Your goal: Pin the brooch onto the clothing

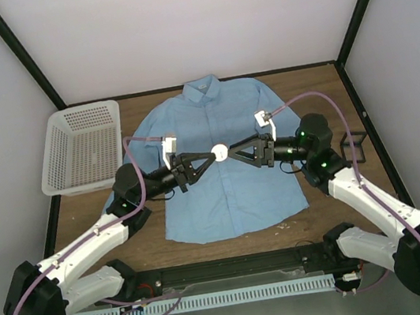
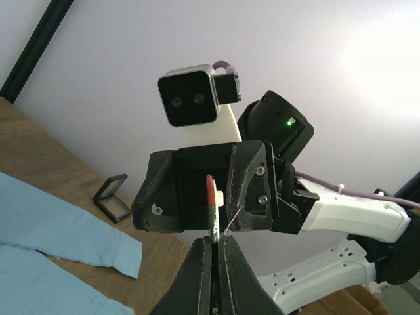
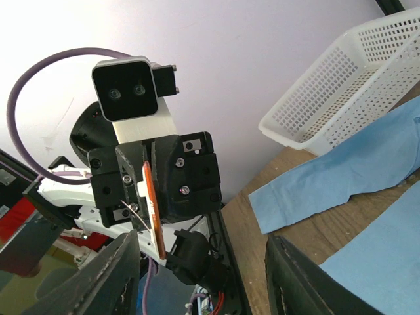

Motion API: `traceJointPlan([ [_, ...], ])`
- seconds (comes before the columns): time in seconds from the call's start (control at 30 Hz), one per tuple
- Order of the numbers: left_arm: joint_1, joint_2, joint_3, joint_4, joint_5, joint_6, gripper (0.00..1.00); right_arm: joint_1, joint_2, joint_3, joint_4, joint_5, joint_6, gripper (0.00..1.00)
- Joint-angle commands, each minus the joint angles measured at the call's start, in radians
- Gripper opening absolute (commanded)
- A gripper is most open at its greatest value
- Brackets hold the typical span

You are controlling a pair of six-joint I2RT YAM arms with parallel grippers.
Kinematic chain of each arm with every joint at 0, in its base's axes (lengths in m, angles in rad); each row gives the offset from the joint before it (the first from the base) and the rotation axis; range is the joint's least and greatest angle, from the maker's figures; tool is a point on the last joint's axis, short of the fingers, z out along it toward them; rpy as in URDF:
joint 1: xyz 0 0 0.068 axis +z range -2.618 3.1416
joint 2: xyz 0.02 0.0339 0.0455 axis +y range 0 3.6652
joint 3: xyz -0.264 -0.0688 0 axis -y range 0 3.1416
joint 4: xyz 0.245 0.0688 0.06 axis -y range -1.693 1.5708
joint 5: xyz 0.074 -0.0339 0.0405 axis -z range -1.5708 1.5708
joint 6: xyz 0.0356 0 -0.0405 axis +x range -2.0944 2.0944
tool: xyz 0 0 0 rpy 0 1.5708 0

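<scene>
The brooch (image 1: 220, 153) hangs above the chest of the light blue shirt (image 1: 225, 199), which lies flat on the table. From above it shows as a small pale round disc. My left gripper (image 1: 208, 157) is shut on its left edge. In the left wrist view the brooch (image 2: 211, 200) stands edge-on, red, with a thin pin wire beside it. My right gripper (image 1: 235, 152) faces it from the right. In the right wrist view the orange brooch (image 3: 151, 207) sits near the left finger (image 3: 111, 279), and the jaws stand well apart, touching nothing.
A white mesh basket (image 1: 84, 145) stands at the back left of the table, beside the shirt's sleeve (image 3: 341, 164). A small black square frame box (image 1: 354, 146) lies at the right edge, also seen in the left wrist view (image 2: 111, 197). Enclosure walls surround the table.
</scene>
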Motion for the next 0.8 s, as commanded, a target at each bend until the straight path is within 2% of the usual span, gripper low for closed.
traceJointPlan([
  [0.0, -0.011, -0.017, 0.026, 0.005, 0.005, 0.023, 0.0, -0.007, 0.005, -0.01, 0.085, -0.03, 0.047, 0.45],
  [0.17, -0.016, -0.011, 0.026, 0.011, 0.002, 0.02, 0.0, -0.007, 0.026, -0.013, 0.137, -0.073, 0.066, 0.41],
  [0.4, -0.019, 0.001, 0.035, 0.02, 0.017, 0.016, 0.0, -0.007, 0.028, -0.012, 0.158, -0.086, 0.069, 0.25],
  [0.57, -0.02, 0.002, 0.036, 0.015, 0.018, 0.018, 0.0, -0.007, 0.045, -0.016, 0.197, -0.12, 0.086, 0.22],
  [0.7, -0.023, 0.008, 0.037, 0.021, 0.023, 0.018, 0.0, -0.007, 0.046, -0.013, 0.202, -0.124, 0.087, 0.13],
  [0.77, -0.025, 0.012, 0.042, 0.018, 0.023, 0.017, 0.0, -0.005, 0.05, -0.013, 0.207, -0.131, 0.087, 0.12],
])
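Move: Between the two hands, high over the clothing, hangs the brooch. Its middle is about 3 cm to the left of the right hand, 1 cm back and 1 cm higher. From the left hand, whose shut fingers already hold its edge, it is roughly 3 cm to the right and 1 cm ahead, level in height. The middle of the clothing lies some 11 cm ahead of the right hand, 2 cm to its left and about 30 cm below. Closing from about half open to nearly shut around the brooch's back and its loose pin, the right fingers ease about 1 cm back and a little up to line up with the brooch, the hand turning some 5 degrees counter-clockwise. The left hand stays almost in place and keeps its pinch on the edge; whether the right fingers touch anything can't be seen. ##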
